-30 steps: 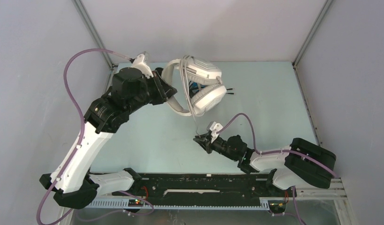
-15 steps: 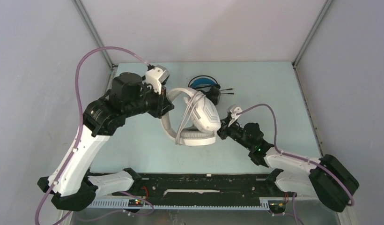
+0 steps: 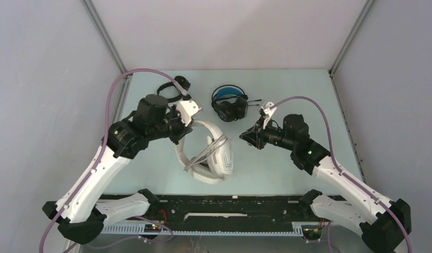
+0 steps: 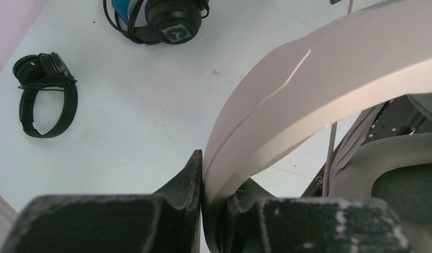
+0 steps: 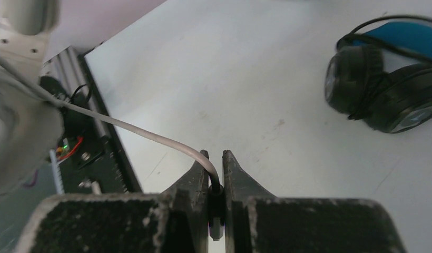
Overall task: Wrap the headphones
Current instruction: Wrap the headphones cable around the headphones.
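Note:
The large white headphones (image 3: 216, 158) hang in the middle, with their cord looped over the earcups. My left gripper (image 3: 183, 128) is shut on their white headband (image 4: 287, 100). My right gripper (image 3: 245, 137) is shut on the plug end of the white cord (image 5: 150, 136), which runs left to the headset. The black pair with the blue headband (image 3: 228, 103) lies wrapped at the back; it also shows in the left wrist view (image 4: 156, 21) and the right wrist view (image 5: 388, 84). The small all-black pair (image 3: 172, 87) lies wrapped at the back left, also in the left wrist view (image 4: 42, 95).
The pale table (image 3: 287, 84) is walled by grey panels at the left, back and right. A black rail with electronics (image 3: 229, 205) runs along the near edge between the arm bases.
My left gripper has carried the white headphones toward the near side and turned them. My right gripper has swung from front centre up to the right of them, holding the cord end.

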`<state>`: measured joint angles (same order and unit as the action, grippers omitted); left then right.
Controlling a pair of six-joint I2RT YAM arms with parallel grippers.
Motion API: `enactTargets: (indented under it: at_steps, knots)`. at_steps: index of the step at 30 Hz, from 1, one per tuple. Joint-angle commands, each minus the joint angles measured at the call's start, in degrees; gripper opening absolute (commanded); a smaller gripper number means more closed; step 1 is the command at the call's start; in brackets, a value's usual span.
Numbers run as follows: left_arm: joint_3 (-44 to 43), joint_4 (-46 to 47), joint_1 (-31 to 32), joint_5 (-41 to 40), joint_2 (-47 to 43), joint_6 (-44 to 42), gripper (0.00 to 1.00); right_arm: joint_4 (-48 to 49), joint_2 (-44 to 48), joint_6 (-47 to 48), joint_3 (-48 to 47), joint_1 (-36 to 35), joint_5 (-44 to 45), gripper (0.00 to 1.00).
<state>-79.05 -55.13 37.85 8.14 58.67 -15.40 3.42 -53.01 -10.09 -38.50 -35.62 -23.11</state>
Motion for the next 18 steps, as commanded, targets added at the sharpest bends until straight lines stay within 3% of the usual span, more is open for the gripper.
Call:
enactTargets:
  at_steps: [1, 4, 7, 10, 18]
  knots:
    - [2.8, -2.0, 0.3, 3.0, 0.4, -10.9, 0.0, -19.9, -3.7, 0.5, -11.1, 2.0, -7.8, 0.0]
    - [5.9, 0.1, 0.8, -1.3, 0.2, -14.5, 0.0, -28.4, -7.2, -2.6, -18.6, 2.8, -13.1, 0.0]
    - [7.5, 1.1, 1.2, -4.9, 0.4, -17.4, 0.0, -29.7, -8.4, -5.4, -21.3, 4.4, -21.2, 0.0]
    - [7.8, 2.0, 1.3, -8.8, 1.0, -18.5, 0.0, -27.2, -7.6, -9.5, -21.4, 6.0, -27.2, 0.0]
    - [9.2, 4.5, 1.3, -16.7, 1.5, -16.8, 0.0, -15.5, -7.1, -23.1, -21.0, 7.0, -31.5, 0.0]
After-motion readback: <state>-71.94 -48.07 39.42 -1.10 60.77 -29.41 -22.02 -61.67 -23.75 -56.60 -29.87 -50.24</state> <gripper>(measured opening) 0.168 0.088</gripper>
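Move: The white headphones' ear cups, already banded with cable, lie about 10 cm left and 5 cm back of the right hand, roughly level with it; that hand pinches the cable's free end. From the left hand, which grips the headband, they lie some 9 cm right, 5 cm back and 7 cm lower. The blue-black headset sits about 26 cm ahead of the right hand and 4 cm left, 20 cm down. The cable's free end, still pinched in the right fingers, is carried back some 5 cm and then also up alongside the ear cups, while the right wrist tips its fingers down and leftward by about 30 degrees. The left hand keeps its grip on the headband, sinks about 4 cm, then eases forward nearly as far, tilting the headphones against the pull of the cable. ##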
